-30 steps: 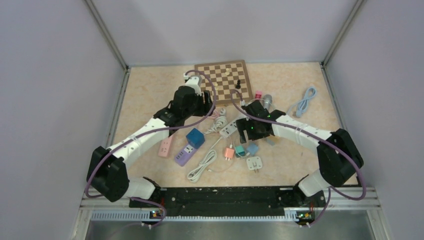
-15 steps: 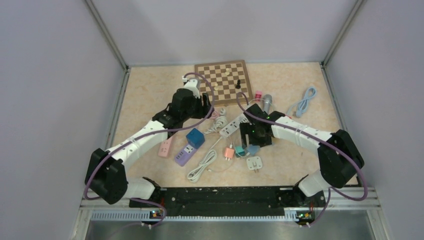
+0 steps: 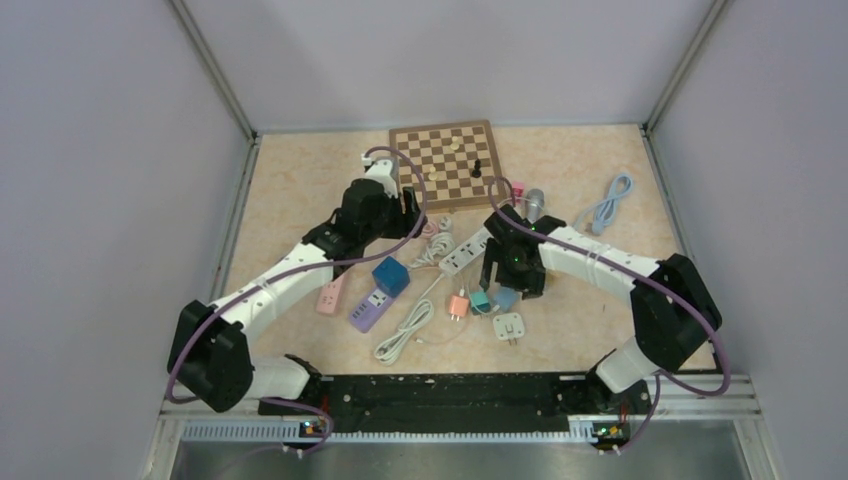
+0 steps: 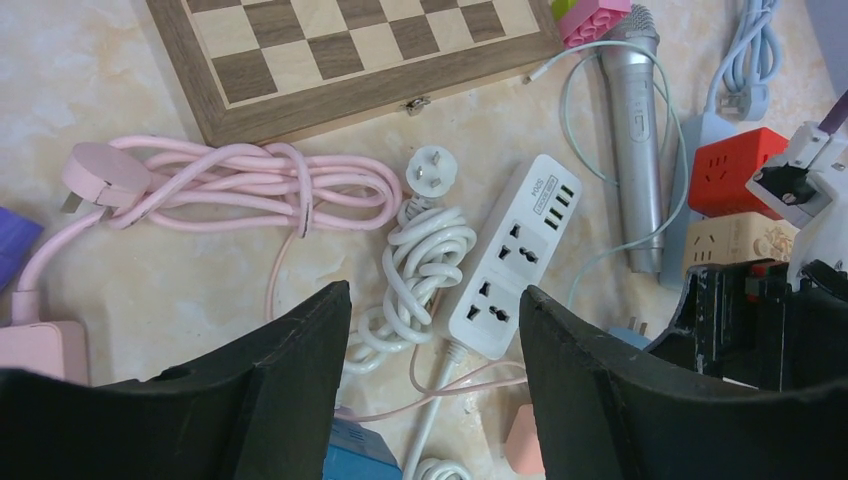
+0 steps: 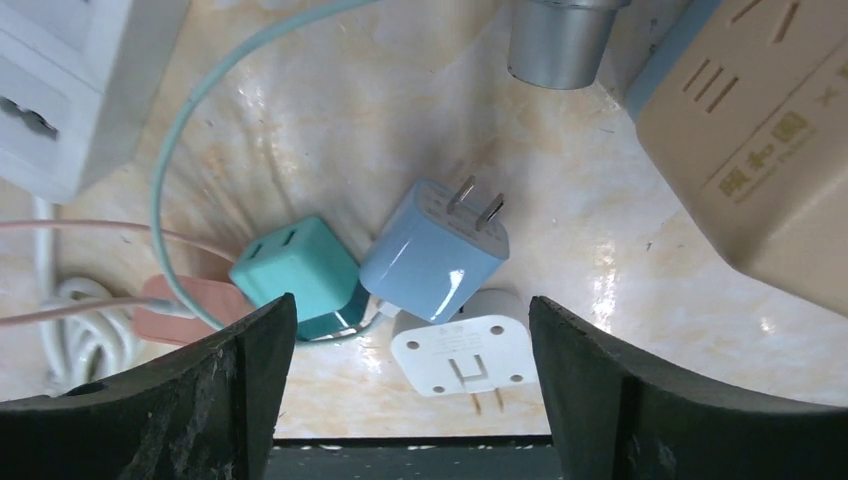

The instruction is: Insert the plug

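A white power strip (image 3: 462,255) lies mid-table with its sockets facing up, beside its coiled white cord (image 4: 425,260) and round white plug (image 4: 431,172). My left gripper (image 4: 432,300) hovers open above the strip (image 4: 517,255) and the cord, holding nothing. My right gripper (image 5: 410,305) hangs open over a cluster of small plugs. Between its fingers lie a light blue two-pin plug (image 5: 435,250), a teal one (image 5: 295,265) and a white one (image 5: 462,345). None of them is touched. In the top view the right gripper (image 3: 505,275) is just right of the strip.
A chessboard (image 3: 447,160) sits at the back. A pink cord (image 4: 230,185), microphone (image 4: 635,150), red cube socket (image 4: 735,170) and beige cube socket (image 5: 760,150) crowd the strip. A blue cube (image 3: 390,275), purple strip (image 3: 371,309), pink strip (image 3: 331,292) and salmon plug (image 3: 458,306) lie nearer.
My right gripper has shifted a little toward the near side, over the small plugs, with its jaws staying wide. The left arm has drawn slightly back and left.
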### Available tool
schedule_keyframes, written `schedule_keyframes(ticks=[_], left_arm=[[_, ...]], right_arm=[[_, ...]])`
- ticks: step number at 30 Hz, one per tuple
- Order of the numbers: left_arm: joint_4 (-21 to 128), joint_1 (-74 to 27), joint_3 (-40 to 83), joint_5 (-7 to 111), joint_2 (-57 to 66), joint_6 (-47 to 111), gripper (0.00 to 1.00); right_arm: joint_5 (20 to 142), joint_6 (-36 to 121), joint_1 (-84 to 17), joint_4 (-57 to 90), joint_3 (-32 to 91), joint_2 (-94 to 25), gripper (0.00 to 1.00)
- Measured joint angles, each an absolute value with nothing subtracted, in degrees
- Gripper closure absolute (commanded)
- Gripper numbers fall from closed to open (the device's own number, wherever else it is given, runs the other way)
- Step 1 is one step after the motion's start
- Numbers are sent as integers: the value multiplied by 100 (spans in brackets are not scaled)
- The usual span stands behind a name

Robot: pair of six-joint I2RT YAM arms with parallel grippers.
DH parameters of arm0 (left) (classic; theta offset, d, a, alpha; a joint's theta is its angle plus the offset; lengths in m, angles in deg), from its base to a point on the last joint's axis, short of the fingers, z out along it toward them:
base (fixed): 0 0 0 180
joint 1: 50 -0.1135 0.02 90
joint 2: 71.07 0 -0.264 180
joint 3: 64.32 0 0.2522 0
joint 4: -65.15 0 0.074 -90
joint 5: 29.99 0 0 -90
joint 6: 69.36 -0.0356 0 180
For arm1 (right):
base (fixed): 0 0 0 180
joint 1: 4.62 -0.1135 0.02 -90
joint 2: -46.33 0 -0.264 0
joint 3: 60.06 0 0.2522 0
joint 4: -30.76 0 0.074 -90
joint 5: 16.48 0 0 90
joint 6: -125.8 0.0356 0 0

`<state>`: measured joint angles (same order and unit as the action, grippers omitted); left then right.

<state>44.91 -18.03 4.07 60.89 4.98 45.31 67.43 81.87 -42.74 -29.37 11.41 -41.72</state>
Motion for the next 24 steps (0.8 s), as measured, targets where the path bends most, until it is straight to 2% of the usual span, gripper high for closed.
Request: schedule_keyframes(ticks=[5, 10, 19, 20, 24], left_arm=[[4403, -1805, 407, 6087, 334, 4633, 33], [4386, -1805, 309, 5919, 142, 4775, 33], [4390, -1805, 191, 5580, 92, 4998, 34], [4390, -1805, 191, 5552, 92, 5020, 34], [4390, -1805, 189, 5460, 92, 5075, 34]], right_arm=[[6536, 9306, -4274, -3014, 1207, -4170, 25], [6416, 10460, -4274, -2946, 686, -3923, 33], [6302, 11282, -4274, -2542, 466, -4122, 48], [6247, 11328, -4274, -2483, 455, -4174, 51], [6151, 11408, -4274, -2393, 396, -4259, 75]])
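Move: The light-blue plug lies almost straight below my right hand, about 4 cm down. From that plug, the teal plug is some 5 cm to the left and 1 cm nearer me, and the white square adapter is about 6 cm straight back. The beige block stands about 8 cm right and 4 cm ahead of the plug, near my hand's height. From my left hand the plug is roughly 18 cm right, 13 cm back and 17 cm down. I turn my right hand some 30 degrees clockwise, with a small sway forward, back and forward again, while sinking about 3.5 cm beside the beige block onto the light-blue plug. On the way down I close the fingers to about half their gap, until the pads pinch the plug's two sides. My left hand draws back about 2.5 cm, still open and empty. ##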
